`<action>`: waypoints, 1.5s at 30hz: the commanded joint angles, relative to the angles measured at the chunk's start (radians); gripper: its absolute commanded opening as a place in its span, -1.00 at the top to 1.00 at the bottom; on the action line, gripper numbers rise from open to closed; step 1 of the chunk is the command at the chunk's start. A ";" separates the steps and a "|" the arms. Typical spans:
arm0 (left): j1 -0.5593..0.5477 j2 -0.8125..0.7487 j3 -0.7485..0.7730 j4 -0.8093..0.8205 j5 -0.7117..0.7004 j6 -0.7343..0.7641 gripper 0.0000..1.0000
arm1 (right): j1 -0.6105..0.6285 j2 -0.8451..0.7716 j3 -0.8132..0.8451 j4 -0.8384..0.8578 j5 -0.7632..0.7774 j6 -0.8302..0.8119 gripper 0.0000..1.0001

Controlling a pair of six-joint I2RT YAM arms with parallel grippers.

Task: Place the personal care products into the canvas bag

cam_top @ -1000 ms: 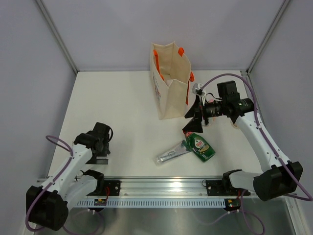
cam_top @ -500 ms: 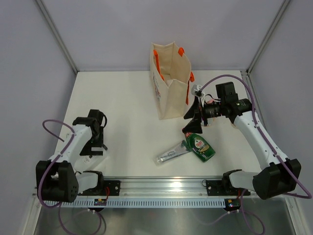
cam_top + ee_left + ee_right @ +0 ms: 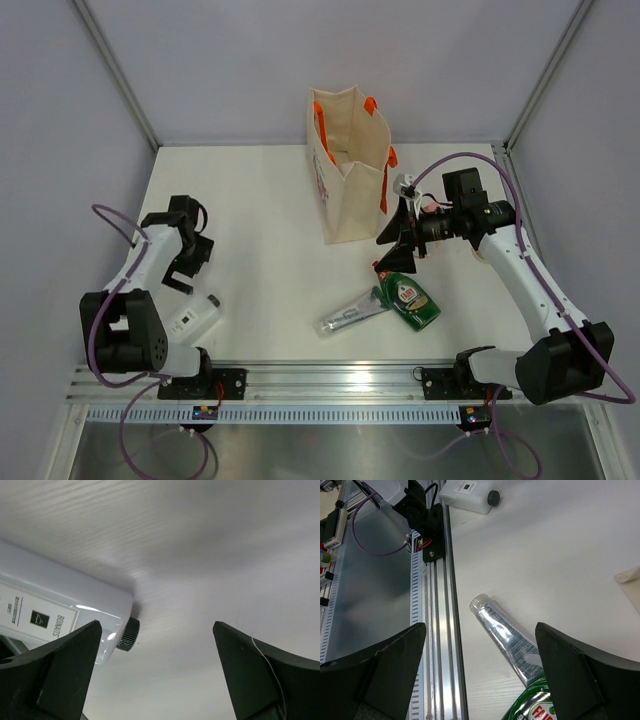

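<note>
The canvas bag [image 3: 347, 170] stands upright at the back middle, beige with orange handles. In front of it, to the right, lie a green bottle [image 3: 410, 300] [image 3: 536, 711] and a silvery tube [image 3: 352, 312] [image 3: 506, 636], side by side. My right gripper [image 3: 396, 248] [image 3: 480, 630] hangs open above them, holding nothing. A white bottle with a dark cap [image 3: 194, 320] [image 3: 55, 611] lies at the front left. My left gripper [image 3: 180, 268] [image 3: 156, 629] is open just behind it, the bottle's cap beside its left finger, apart from it.
The metal rail [image 3: 330, 380] [image 3: 434, 605] with both arm bases runs along the near table edge. Grey walls close the table at the back and sides. The white bottle [image 3: 468, 493] also shows far off in the right wrist view.
My left arm has swung back and to the left, uncovering the white bottle lying on the table. The right arm has hardly moved. Both grippers stay open.
</note>
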 commanded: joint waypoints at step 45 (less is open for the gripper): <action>0.170 -0.026 -0.211 0.032 0.045 -0.537 -0.97 | -0.028 0.009 0.020 -0.092 -0.094 -0.087 -0.99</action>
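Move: The white conditioner bottle lies on the table behind the left hand, cap towards it: its middle is about 9 cm back, 4 cm to the left and some 6 cm lower. The nearest other thing, the silver tube, is well off to the right, roughly 34 cm, and 8 cm back, also 6 cm lower. From the right hand the bottle is about 42 cm left, 9 cm back and 23 cm down. Up nearly 4 cm first, with a slight clockwise twist, then back and right towards the robot's side, the left hand swings round and sinks leftward over the bottle's cap end. It ends some 5 cm farther back and 5 cm lower, turned about 40 degrees counter-clockwise overall, its fingers still wide open and now to either side of the bottle. ##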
